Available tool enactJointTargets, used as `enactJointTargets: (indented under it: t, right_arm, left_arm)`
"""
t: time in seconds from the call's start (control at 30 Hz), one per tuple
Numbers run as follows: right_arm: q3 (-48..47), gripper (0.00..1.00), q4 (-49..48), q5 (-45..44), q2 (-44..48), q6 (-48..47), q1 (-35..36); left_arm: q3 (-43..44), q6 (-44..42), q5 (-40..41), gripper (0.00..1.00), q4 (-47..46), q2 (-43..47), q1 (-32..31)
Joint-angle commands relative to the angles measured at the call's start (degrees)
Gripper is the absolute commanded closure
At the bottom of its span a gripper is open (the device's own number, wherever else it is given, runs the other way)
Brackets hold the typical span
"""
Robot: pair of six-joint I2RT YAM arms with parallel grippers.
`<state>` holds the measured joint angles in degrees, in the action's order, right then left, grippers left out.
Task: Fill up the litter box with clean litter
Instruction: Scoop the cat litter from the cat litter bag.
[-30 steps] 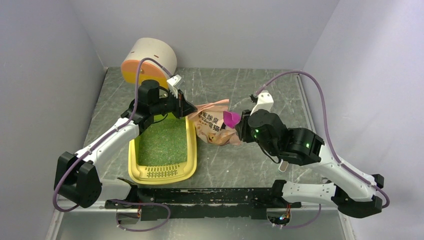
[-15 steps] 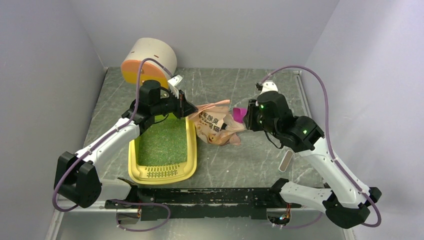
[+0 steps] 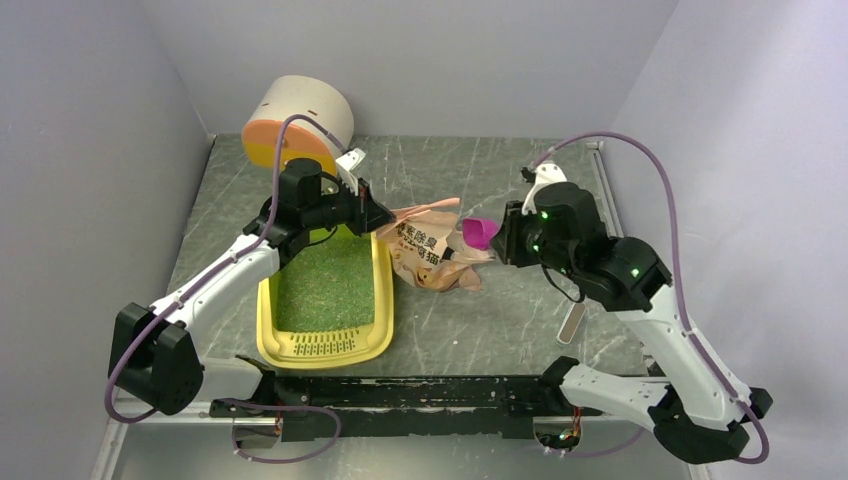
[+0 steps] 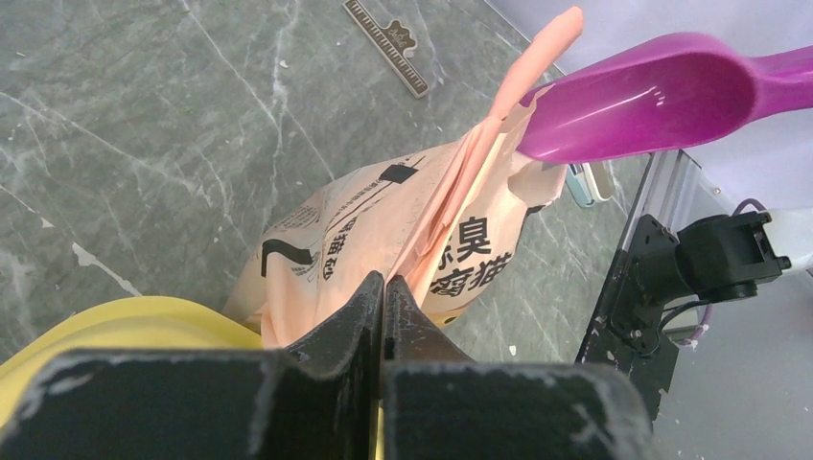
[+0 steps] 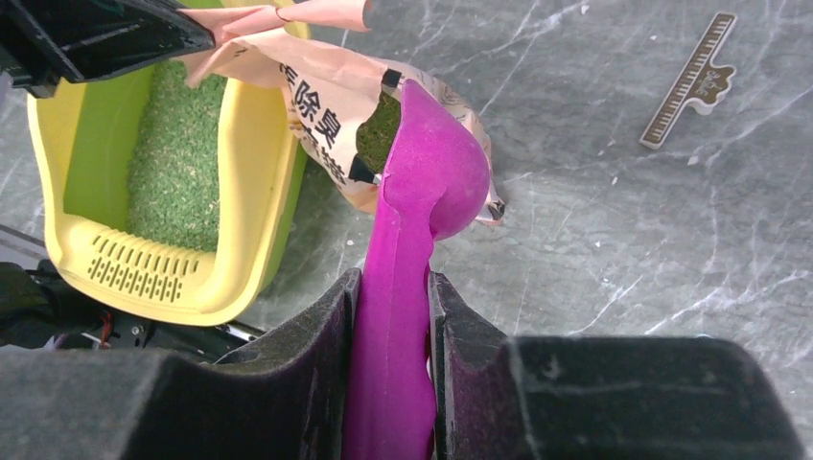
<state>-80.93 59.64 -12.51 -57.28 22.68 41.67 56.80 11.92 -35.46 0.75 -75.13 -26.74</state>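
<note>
The yellow litter box (image 3: 384, 292) lies left of centre, grille toward the arms, with green clean litter (image 3: 325, 285) covering its floor; both also show in the right wrist view, litter box (image 5: 244, 182) and litter (image 5: 177, 163). A pink-beige bag (image 3: 430, 250) lies right of it. My left gripper (image 3: 385, 215) is shut on the bag's upper edge (image 4: 383, 220), holding its mouth up. My right gripper (image 3: 505, 240) is shut on the handle of a magenta scoop (image 5: 431, 182), whose bowl (image 4: 633, 101) hangs at the bag's mouth. Green granules (image 5: 379, 120) show inside the bag.
A white cylinder with an orange end (image 3: 300, 125) stands at the back left, behind the litter box. A small ruler-like clip (image 3: 572, 323) lies on the table under the right arm. Walls close in the left, back and right sides; a black rail (image 3: 400, 395) runs along the front.
My right arm has moved slightly right and back, carrying the scoop bowl a little to the right at the bag's mouth. The left arm and the bag have stayed put.
</note>
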Motion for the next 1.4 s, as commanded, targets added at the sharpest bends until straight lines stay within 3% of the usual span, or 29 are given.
enactJointTargets:
  t: [0.0,0.57,0.77,0.93,1.07,1.17,1.27,1.37]
  right_arm:
    - [-3.4,1.0,3.4,-1.4,2.5,0.1,-0.3]
    - [7.1,1.0,-4.3,3.5,1.3,-0.8,-0.3]
    - [13.1,1.0,-13.0,-9.9,-1.5,0.6,-0.4]
    - [13.6,1.0,-17.6,0.1,-5.7,-0.4,-0.5]
    - [16.0,1.0,-22.2,8.9,-4.1,-0.2,-1.5]
    - [16.5,1.0,-23.4,15.7,-4.1,-1.6,-3.2]
    - [15.3,1.0,-19.6,8.4,-6.8,-1.0,-3.7]
    - [16.2,1.0,-20.2,10.7,-8.5,-3.1,-4.5]
  left_arm:
    - [1.4,0.2,0.7,0.95,-0.3,0.5,-0.4]
    - [0.8,1.2,0.8,0.95,-1.3,2.1,-0.5]
    - [1.3,0.5,-0.4,0.95,-1.2,1.8,-0.5]
    - [2.8,-1.4,-4.4,0.95,0.0,0.9,-0.5]
    - [4.9,-5.3,-4.1,0.79,4.9,-0.1,-0.5]
    - [4.9,-7.7,-4.3,0.54,5.6,-0.4,-0.5]
    - [7.4,-11.0,-5.7,0.41,9.3,-3.4,-0.3]
    - [10.0,-14.9,-8.1,0.34,11.2,-6.3,0.0]
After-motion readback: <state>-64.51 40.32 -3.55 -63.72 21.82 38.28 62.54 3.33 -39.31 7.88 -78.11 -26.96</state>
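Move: Ahead of the right hand, which holds the empty scoop with its back up, the cat litter bag's open mouth lies roughly 12 cm forward, 7 cm left and 16 cm below. The litter box's middle is about 2 cm forward, 29 cm left and 26 cm below; a small ruler lies some 20 cm forward, 10 cm right and 31 cm down. From the left hand, pinching the bag's upper left corner, that mouth is about 12 cm right, level fore and aft, and 9 cm lower. Lifting and drawing back a little first, the right hand then drives the scoop down about 10 cm, swinging forward and left, so the scoop's head goes in through the bag's mouth; its grip on the handle stays. The left hand holds the bag's corner almost still, then near the end opens its fingers wide and lets go, turning slightly clockwise. ##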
